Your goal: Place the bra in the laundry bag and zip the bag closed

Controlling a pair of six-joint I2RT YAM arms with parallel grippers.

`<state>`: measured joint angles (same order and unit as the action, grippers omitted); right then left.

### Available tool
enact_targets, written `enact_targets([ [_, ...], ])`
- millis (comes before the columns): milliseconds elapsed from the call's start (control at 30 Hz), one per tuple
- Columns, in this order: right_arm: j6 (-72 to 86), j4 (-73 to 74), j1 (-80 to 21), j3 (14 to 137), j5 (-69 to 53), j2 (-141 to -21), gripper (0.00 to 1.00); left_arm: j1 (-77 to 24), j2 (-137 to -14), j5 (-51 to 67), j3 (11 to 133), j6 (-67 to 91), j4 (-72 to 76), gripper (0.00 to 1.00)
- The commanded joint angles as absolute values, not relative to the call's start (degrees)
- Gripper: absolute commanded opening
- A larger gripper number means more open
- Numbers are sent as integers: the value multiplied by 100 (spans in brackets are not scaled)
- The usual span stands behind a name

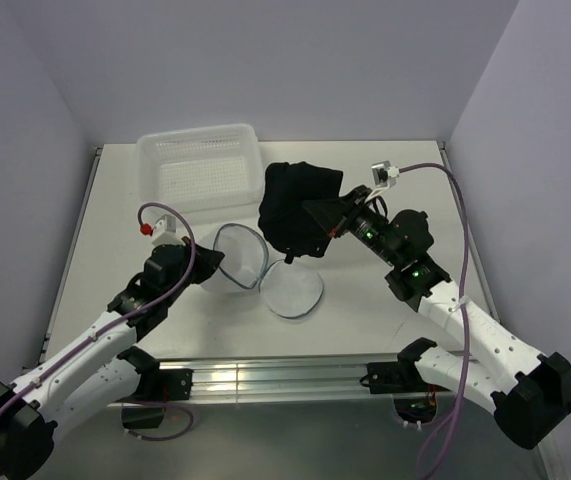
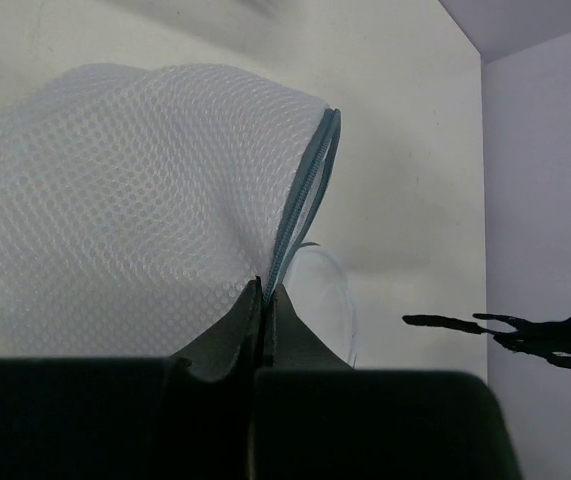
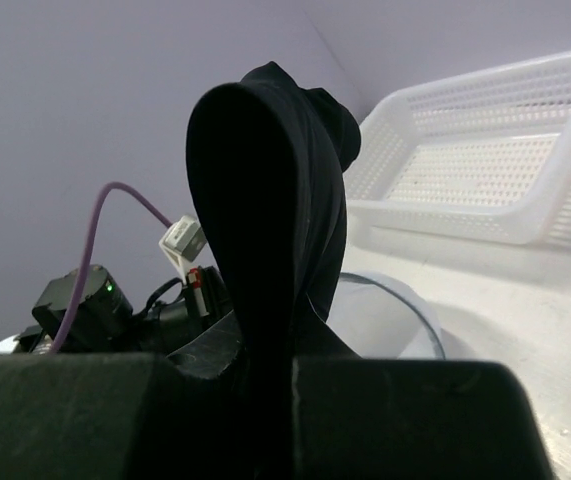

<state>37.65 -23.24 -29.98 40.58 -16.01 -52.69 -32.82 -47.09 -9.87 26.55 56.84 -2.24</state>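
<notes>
The black bra [image 1: 295, 205] hangs bunched above the table, just behind the open laundry bag [image 1: 240, 258]. My right gripper [image 1: 327, 222] is shut on the bra's right side. In the right wrist view the bra [image 3: 265, 200] rises in a tall fold out of the gripper [image 3: 270, 345]. The bag's round mesh flap [image 1: 293, 290] lies flat to its right. My left gripper [image 1: 210, 262] is shut on the bag's left rim. In the left wrist view the gripper [image 2: 263, 290] pinches the grey zipper rim [image 2: 307, 195] beside the white mesh dome [image 2: 115, 200].
A white perforated plastic basket [image 1: 200, 165] stands at the back left, close behind the bag; it shows too in the right wrist view as the basket [image 3: 485, 160]. The enclosure's walls rise along the table's left, back and right edges.
</notes>
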Motion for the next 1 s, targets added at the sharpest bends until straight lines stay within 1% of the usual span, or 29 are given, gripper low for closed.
enact_targets([
  [0, 3806, -2918, -3216, 4351, -1450, -5431, 0, -3305, -4641, -914, 2576, 5783, 334, 0],
  [333, 3858, -3726, -3717, 4298, -1160, -5994, 0, -3305, -4570, -853, 2320, 5827, 668, 0],
  [467, 3866, -4349, -4007, 4315, -800, -6248, 0, -3305, -4474, -826, 2172, 5941, 782, 0],
  [600, 4051, -5184, -4437, 4210, -213, -6792, 0, -3305, -4325, -879, 2074, 6055, 870, 0],
  [733, 3947, -6202, -5088, 3955, 1120, -7294, 0, -3305, -4122, -923, 1881, 6275, 1037, 0],
  [833, 3727, -6581, -5326, 3990, 1738, -7838, 0, -3305, -4052, -835, 1732, 6424, 1239, 0],
  [967, 3946, -7057, -5335, 3789, 1890, -8322, 0, -3296, -3903, -843, 1714, 6469, 1082, 0],
])
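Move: The right hand holds the bra high, its hanging part on the hand's left. The laundry bag's open mouth is about 15 cm left of this hand, 4 cm ahead and 22 cm below; the bag's round flap lies some 5 cm left, roughly level fore-and-aft, 32 cm down. From the left hand, pinching the zip rim, the mouth's middle is about 6 cm right, 4 cm ahead and 4 cm lower; the bra is some 18 cm right, 3 cm ahead, 14 cm higher. Still pinching the bra, the right hand carries it about 12 cm left to the bag's mouth, bringing its hanging end against the zip rim, and sinks some 4 cm, mostly at the last, rolling slightly left side up. The left hand keeps its pinch on the rim and stays nearly in place, tipping its left side down about 10 degrees. ##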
